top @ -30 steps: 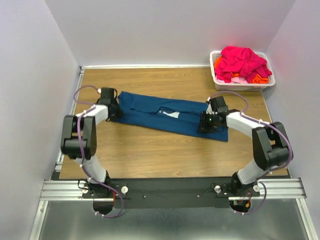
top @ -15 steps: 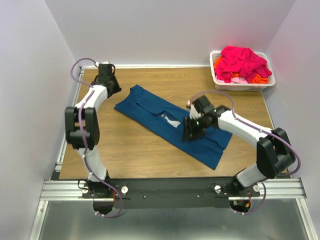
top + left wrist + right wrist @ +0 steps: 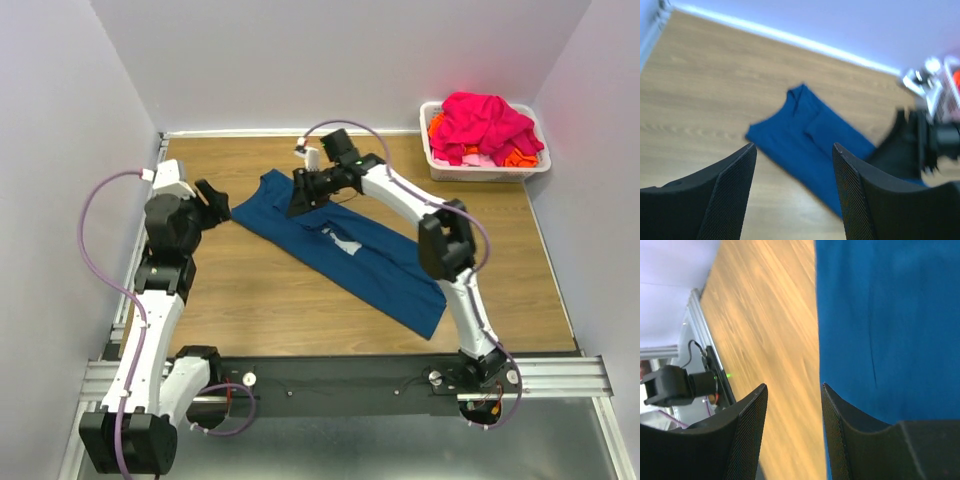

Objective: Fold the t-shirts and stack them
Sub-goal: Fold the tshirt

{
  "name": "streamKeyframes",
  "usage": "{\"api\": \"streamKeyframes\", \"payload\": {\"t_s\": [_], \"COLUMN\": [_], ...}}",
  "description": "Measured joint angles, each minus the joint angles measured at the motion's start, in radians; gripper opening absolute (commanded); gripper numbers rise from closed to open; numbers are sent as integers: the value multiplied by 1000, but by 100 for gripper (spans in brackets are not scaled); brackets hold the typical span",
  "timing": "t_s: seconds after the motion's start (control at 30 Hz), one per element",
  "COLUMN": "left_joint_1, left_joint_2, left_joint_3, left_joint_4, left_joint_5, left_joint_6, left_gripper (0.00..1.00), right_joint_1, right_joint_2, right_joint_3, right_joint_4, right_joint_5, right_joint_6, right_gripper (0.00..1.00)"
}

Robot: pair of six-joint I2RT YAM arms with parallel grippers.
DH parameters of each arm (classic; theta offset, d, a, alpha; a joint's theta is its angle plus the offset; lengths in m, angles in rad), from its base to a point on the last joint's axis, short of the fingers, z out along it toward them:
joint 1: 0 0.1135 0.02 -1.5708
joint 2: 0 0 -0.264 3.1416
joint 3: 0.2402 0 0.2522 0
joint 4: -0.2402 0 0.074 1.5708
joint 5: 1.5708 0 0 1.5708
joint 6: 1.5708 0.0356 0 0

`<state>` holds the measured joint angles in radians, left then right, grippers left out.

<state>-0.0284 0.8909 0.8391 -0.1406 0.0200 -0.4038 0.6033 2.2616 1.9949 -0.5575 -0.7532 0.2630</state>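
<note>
A dark teal-blue t-shirt lies folded into a long strip, running diagonally across the wooden table from far left to near right. A pale print shows at its middle. My left gripper hovers just left of the shirt's far end, open and empty; in the left wrist view the gripper looks out across the table at the shirt. My right gripper is over the shirt's far-left end, open. In the right wrist view the gripper has bare wood between its fingers, with the shirt's edge beside one finger.
A white basket stands at the table's far right corner, heaped with magenta-pink t-shirts and an orange one. Purple walls close in the table on three sides. The arm bases sit on the metal rail at the near edge.
My left gripper has opened, let go of the shirt and pulled back left. My right arm has swung from the shirt's right end to its far-left end. The shirt has turned diagonal.
</note>
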Motion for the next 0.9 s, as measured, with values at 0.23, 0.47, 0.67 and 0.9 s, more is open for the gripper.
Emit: {"api": "streamKeyframes", "payload": {"t_s": [0.23,0.47,0.67,0.9], "left_joint_1": [0,0,0,0], "left_joint_2": [-39,14,27,40], "left_joint_3": [-202,-211,-211,-211], "left_joint_4": [-11,14,24,36], "left_joint_5": [60,87,97,101], "left_joint_6": [15,27,27,34], "left_gripper": [70,69,69,68], "right_joint_1": [62,71,2,-179], "right_joint_2": [282,423,500,587], "right_joint_3": [221,281,362,484], "right_joint_4": [31,98,254,449], "right_joint_5": [-142,-220,-203,-77], "right_joint_6": [14,103,252,403], "right_gripper": [54,54,54,61]}}
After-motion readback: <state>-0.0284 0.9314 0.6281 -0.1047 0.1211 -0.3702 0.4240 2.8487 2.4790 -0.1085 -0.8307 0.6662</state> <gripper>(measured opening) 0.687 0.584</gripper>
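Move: The folded blue t-shirt lies slantwise under my right hand, its middle about 11 cm to my right, 5 cm back and 12 cm below. Its far-left end is some 9 cm to the left and 8 cm ahead of that hand, the white print 12 cm to the right and 4 cm back. From my raised left hand the t-shirt's middle is roughly 27 cm to the right, 3 cm back and 26 cm below. I bring my right hand down about 10 cm while shifting left, onto the near edge of the t-shirt's left part. Then, staying low with the fingers still apart, I sweep forward some 19 cm and curve back to the right, pushing that end along the table as the wrist turns clockwise about 25 degrees. My empty left hand sinks about 10 cm, tips down a little and then waits clear of the t-shirt. ##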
